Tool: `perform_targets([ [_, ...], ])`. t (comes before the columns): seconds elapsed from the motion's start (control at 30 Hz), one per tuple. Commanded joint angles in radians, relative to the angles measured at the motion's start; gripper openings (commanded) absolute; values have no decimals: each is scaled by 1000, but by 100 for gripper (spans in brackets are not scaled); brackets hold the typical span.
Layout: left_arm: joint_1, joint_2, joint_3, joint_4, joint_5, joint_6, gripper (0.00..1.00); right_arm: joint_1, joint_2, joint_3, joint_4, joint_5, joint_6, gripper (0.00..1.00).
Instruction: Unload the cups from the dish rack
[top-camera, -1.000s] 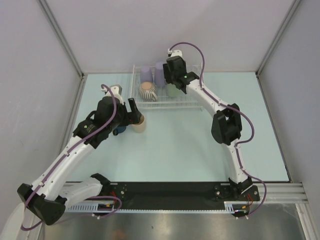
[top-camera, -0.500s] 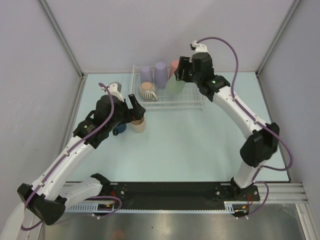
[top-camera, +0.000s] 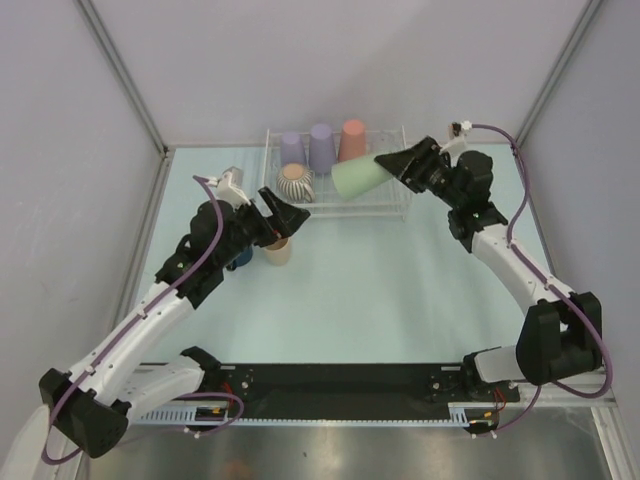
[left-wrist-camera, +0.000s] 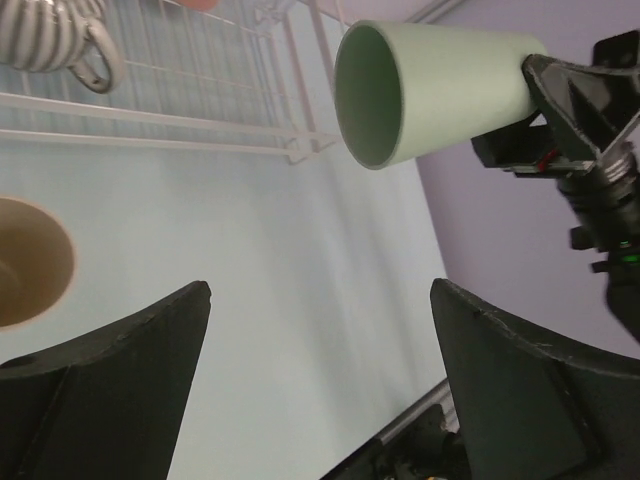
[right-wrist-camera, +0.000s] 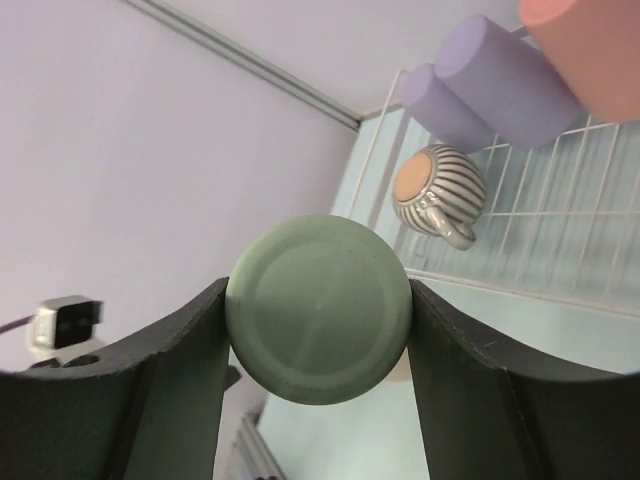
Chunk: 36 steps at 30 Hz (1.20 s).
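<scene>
My right gripper (top-camera: 395, 165) is shut on the pale green cup (top-camera: 357, 177) and holds it sideways in the air over the right part of the white wire dish rack (top-camera: 340, 207); its base fills the jaws in the right wrist view (right-wrist-camera: 318, 308). Two lavender cups (top-camera: 292, 149) (top-camera: 321, 146), a salmon cup (top-camera: 352, 138) and a ribbed beige-white cup (top-camera: 295, 183) are in the rack. A tan cup (top-camera: 278, 250) stands on the table in front of the rack's left end. The navy mug (top-camera: 240, 258) is mostly hidden under my left arm. My left gripper (top-camera: 290, 213) is open and empty above the tan cup.
Grey walls with metal corner posts enclose the pale blue table (top-camera: 400, 290). A black rail (top-camera: 340, 380) runs along the near edge by the arm bases. The rack sits against the back wall.
My right gripper has lifted the pale green cup out of the rack, swung right and tipped it sideways. My left gripper has risen off the tan cup and moved slightly right.
</scene>
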Motion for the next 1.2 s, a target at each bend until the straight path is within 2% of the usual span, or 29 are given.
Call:
perform_targets([
  [0.0,7,-27,-70,247,107,-133,98,-70,-67,-169,499,-165,322,0],
  [0.13,12,-28,-130,359,134,-216,98,-100,-81,-303,700,-194,498,0],
  [0.27,20,-30,-216,564,171,-299,98,-100,-79,-425,858,-203,604,0],
  [0.4,23,13,-219,643,203,-338,97,-94,-62,-504,1050,-206,701,0],
  [0.5,23,52,-224,726,223,-364,95,-91,-56,-546,1131,-203,752,0],
  [0.8,10,128,-158,791,268,-374,93,-57,-68,-582,1100,-220,708,0],
  [1.17,-36,127,-147,791,277,-377,93,17,-16,-554,1063,-205,652,0],
])
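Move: The green cup, held by its base in the right fingers, has its middle some 6 cm to that hand's left and 1 cm back. It is due at the open left gripper, about 12 cm back and 22 cm left of the right hand, a touch lower. From the left gripper the cup lies roughly 11 cm ahead, 16 cm right and 2 cm up; the striped cup is about 17 cm straight ahead, 20 cm down. The green cup, still gripped by its base, is drawn back about 10 cm out over the rack's near edge as the right hand rolls its left side up some 30 degrees and swings counter-clockwise, bringing the mouth towards the left gripper. The left hand, fingers kept wide open, comes in 6 cm to its right and 5 cm up, rolling its right side up and turning clockwise, and stops close to the rim. ##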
